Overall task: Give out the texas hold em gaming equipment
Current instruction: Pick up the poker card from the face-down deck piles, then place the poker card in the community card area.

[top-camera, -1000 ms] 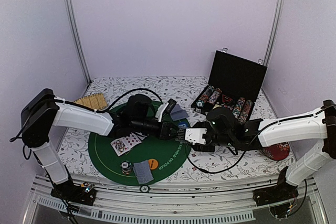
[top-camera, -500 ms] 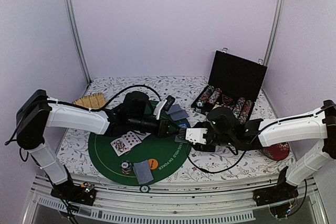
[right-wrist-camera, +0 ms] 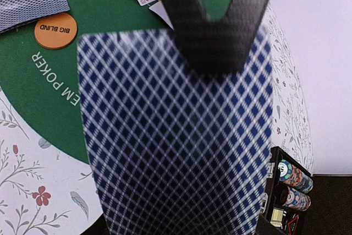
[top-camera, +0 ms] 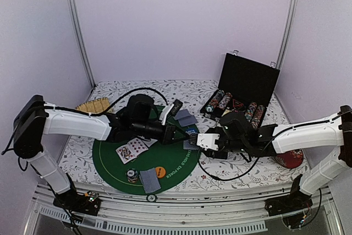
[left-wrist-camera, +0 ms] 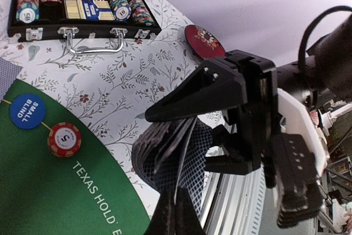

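Note:
My right gripper [top-camera: 199,140] holds a deck of blue-patterned playing cards [left-wrist-camera: 165,155] upright over the mat's right edge, one finger on each side. My left gripper [left-wrist-camera: 176,216] is shut on the edge of one card of that deck [right-wrist-camera: 176,136], and its dark fingers [right-wrist-camera: 212,31] pinch the card's top edge. On the green felt mat [top-camera: 110,160] lie face-up cards [top-camera: 132,149], an orange big-blind button [top-camera: 160,171], a striped chip [top-camera: 132,175] and a face-down card [top-camera: 149,180]. A blue small-blind button [left-wrist-camera: 27,111] and a red chip [left-wrist-camera: 64,139] lie at the mat's right side.
An open black case [top-camera: 250,78] with rows of chips stands at the back right. A red round disc [top-camera: 290,159] lies under my right arm. A tan bamboo mat [top-camera: 96,104] sits at the back left. Face-down cards [top-camera: 187,118] rest on the mat's far edge.
My left gripper's jaws have closed onto a card at the deck. The left arm's elbow has drifted left. The right gripper has hardly moved.

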You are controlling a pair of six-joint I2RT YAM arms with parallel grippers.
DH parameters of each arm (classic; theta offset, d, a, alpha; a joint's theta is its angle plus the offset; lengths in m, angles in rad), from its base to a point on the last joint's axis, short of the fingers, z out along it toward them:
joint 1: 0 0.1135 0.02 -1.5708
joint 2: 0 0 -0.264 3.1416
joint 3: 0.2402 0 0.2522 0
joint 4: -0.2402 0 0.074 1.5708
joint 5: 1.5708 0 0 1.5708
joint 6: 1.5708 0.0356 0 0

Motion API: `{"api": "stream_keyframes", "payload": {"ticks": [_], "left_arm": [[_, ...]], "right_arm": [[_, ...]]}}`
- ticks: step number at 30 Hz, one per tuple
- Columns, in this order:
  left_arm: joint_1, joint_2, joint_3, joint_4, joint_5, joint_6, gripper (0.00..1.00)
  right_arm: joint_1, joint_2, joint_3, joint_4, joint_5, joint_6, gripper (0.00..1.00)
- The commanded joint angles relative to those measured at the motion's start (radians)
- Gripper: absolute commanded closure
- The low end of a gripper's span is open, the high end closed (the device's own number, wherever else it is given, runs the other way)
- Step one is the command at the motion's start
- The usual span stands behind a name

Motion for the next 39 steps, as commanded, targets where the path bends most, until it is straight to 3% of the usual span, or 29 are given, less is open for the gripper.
{"api": "stream_keyframes", "payload": {"ticks": [1,11,19,24,39], "left_arm": [[0.003,-0.065,0.004,-0.091,-0.018,0.074,1.00],[0.066,-0.158,0.022,-0.249,-0.025,0.176,1.00],[0.285,-0.190,0.131,-0.559,-0.106,0.323,1.00],[0.372,-0.041,0.286,-0.707,-0.105,0.423,1.00],[0.429,0.493,0.686,-0.984,-0.085,0.680,1.00]], "right_arm": [[-0.026,-0.029,-0.020,0.015,-0.011,0.018,0.46],[-0.046,-0.032,-0.023,0.000,-0.007,0.018,0.47],[-0.047,-0.038,-0.020,-0.019,-0.007,0.016,0.48],[-0.048,-0.043,-0.015,-0.027,-0.019,0.015,0.48],[-0.047,-0.060,-0.021,-0.038,-0.034,0.024,0.49]]}}
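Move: The left hand, its fingertips already pinching one face-down card at the deck in the right gripper, is taking it to the spade square, about 15 cm ahead, 11 cm left and 15 cm below. The face-up ace lies some 11 cm ahead and 15 cm left, the back pair of face-down cards about 21 cm ahead and 1 cm left, all on the mat. From the right hand, the spade square is roughly 15 cm ahead, 16 cm left and 11 cm down. Still pinching the card, the left hand draws it clear of the deck, rising a little as it sweeps forward and left over the mat, then sinks some 13 cm from its highest point towards the spade square, fingers tipping about 35 degrees to point mostly down. The right gripper keeps hold of the deck and eases less than 2 cm to its right. ##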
